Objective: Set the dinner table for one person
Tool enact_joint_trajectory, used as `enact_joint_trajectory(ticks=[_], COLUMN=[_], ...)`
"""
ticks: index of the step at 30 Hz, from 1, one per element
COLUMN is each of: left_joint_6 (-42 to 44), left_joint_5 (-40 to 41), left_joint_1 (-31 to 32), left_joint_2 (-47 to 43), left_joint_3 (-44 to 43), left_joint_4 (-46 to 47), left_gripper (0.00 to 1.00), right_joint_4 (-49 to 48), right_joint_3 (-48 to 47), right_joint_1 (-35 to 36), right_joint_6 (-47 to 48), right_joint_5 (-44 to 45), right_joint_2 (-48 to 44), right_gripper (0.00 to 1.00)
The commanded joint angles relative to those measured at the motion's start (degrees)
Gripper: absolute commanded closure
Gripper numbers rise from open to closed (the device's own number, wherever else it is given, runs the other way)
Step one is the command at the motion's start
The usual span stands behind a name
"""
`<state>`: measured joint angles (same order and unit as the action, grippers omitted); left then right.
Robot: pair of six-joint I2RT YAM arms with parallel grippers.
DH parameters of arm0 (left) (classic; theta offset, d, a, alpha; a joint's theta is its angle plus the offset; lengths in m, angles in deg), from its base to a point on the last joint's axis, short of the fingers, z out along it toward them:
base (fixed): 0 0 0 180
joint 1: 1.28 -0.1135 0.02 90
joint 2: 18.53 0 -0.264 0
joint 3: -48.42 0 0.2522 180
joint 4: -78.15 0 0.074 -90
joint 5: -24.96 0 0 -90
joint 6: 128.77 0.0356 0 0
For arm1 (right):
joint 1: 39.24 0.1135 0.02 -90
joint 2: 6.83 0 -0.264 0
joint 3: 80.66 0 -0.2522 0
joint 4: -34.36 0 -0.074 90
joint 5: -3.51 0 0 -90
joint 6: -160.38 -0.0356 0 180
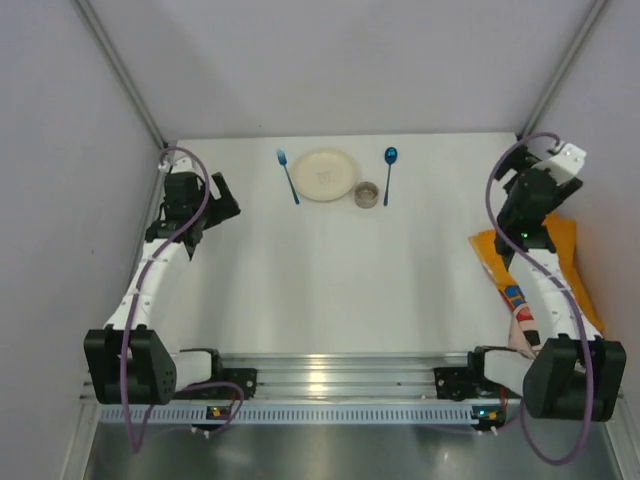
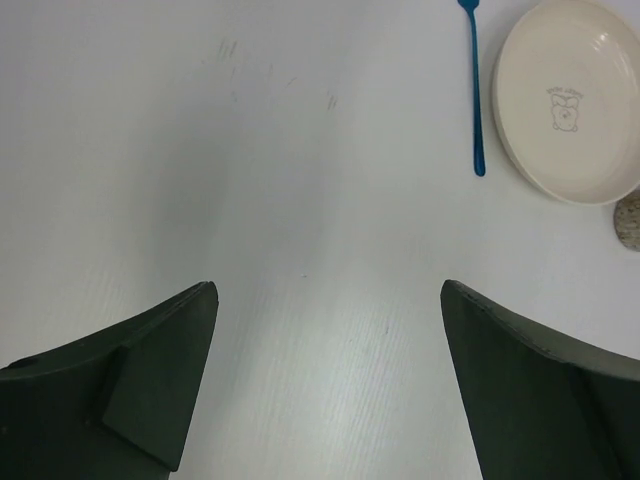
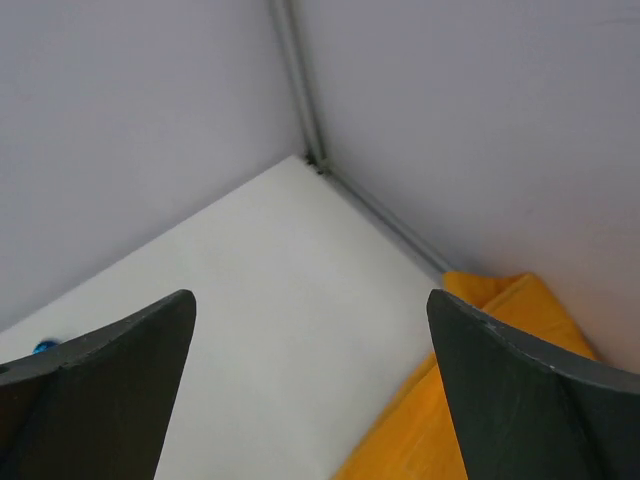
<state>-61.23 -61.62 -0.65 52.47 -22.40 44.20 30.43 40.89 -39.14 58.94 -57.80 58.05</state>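
The dinner table is a white tabletop with a ribbed aluminium rail along its near edge. At the back centre sit a cream plate, a blue fork to its left, a small speckled cup and a blue spoon to its right. My left gripper stands open over bare table, left of the fork. My right gripper is open too, near the back right corner, holding nothing.
An orange printed cloth mat lies crumpled along the right edge, partly under the right arm. Grey walls and metal corner posts enclose the table on three sides.
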Motion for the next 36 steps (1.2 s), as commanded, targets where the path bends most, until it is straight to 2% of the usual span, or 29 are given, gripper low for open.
enact_joint_trajectory(ticks=[1,3,4,5,7,8,9,14,22,25,28,29,31,32,35,36], left_joint_6=[-2.59,-3.2,-5.47,-7.14,-10.39,-11.2,-11.73,-10.33,-8.83,-7.96,-7.34,-7.25,-6.81,-6.72,-6.46,-6.55], left_joint_5=[-6.46,-13.92,-18.84,-20.02,-24.92,-24.87,-24.43,-20.13,-18.46,-18.1,-17.84,-17.75,-17.57,-17.57,-17.48,-17.4], left_joint_1=[-0.18,-0.18,-0.18,-0.18,-0.18,-0.1,-0.1,-0.01,-0.01,-0.01,-0.01,-0.01,-0.01,-0.09,-0.01,-0.01], left_joint_2=[-0.96,-0.34,1.14,2.2,4.57,5.89,5.81,3.01,3.0,3.35,3.79,3.71,3.62,3.62,3.44,3.35], left_joint_3=[-0.69,-0.34,-0.51,-2.08,-3.67,-4.89,-4.73,-1.66,1.51,1.6,1.42,1.42,1.6,1.77,2.21,2.21], left_joint_4=[2.69,4.53,3.67,2.36,-1.59,-2.83,-3.54,-5.21,-7.06,-7.94,-8.9,-8.99,-9.43,-9.52,-9.7,-9.87], left_gripper=[0.01,0.02,0.01,0.02,0.02,0.01,0.01,0.01,0.01,0.02,0.01,0.01,0.01,0.02,0.01,0.01], right_joint_4=[23.23,26.63,28.83,31.55,43.05,46.92,47.92,44.41,45.29,44.59,45.55,46.16,46.35,47.04,48.88,49.59], right_joint_3=[-6.03,-7.07,-8.04,-11.09,-16.37,-19.96,-19.74,-12.54,-12.62,-13.32,-14.37,-14.55,-14.73,-15.16,-16.82,-17.45], right_joint_1=[-6.16,-8.96,-9.41,-9.85,-11.34,-11.35,-10.57,-9.5,-9.85,-9.68,-9.68,-9.68,-9.77,-9.51,-8.19,-7.4], right_joint_6=[-8.16,-9.12,-11.65,-12.63,-14.82,-15.1,-14.84,-15.98,-15.45,-15.63,-16.15,-16.24,-16.07,-15.81,-14.75,-14.31], right_joint_5=[7.43,-0.16,-1.25,-4.05,-6.97,-7.85,-10.38,-14.62,-17.78,-20.51,-20.95,-20.43,-20.25,-19.99,-20.25,-20.25], right_joint_2=[3.67,6.29,7.7,9.89,18.93,21.84,23.52,20.02,30.12,33.81,37.06,37.68,39.09,39.53,40.32,40.15], right_gripper=[0.0,0.0,0.0,0.0,0.0,0.06,0.06,0.03,0.03,0.06,0.2,0.34,0.54,0.77,1.0,1.0])
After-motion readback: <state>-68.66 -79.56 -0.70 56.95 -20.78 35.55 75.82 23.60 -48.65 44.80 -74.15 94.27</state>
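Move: Below the right hand, some 25 cm down and about 3 cm back, lies the left corner of the orange napkin, neither left nor right of the hand; the napkin's middle is roughly 17 cm back and 18 cm right of the hand. The spoon lies about 18 cm ahead and 31 cm left, the cup 13 cm ahead and 39 cm left, both at table height. From the left hand the corner is around 79 cm right, 2 cm back and 18 cm down. Dropping about 25 cm onto the orange napkin, the open right hand first swings right, then curves back left and slightly back, its wrist tipping some 55 degrees downward. At the table it eases forward a little and shuts its fingers, pinching the napkin's left corner. The left hand, open and empty, shifts about 6 cm right, then sinks and draws back, rolling its left side down. ##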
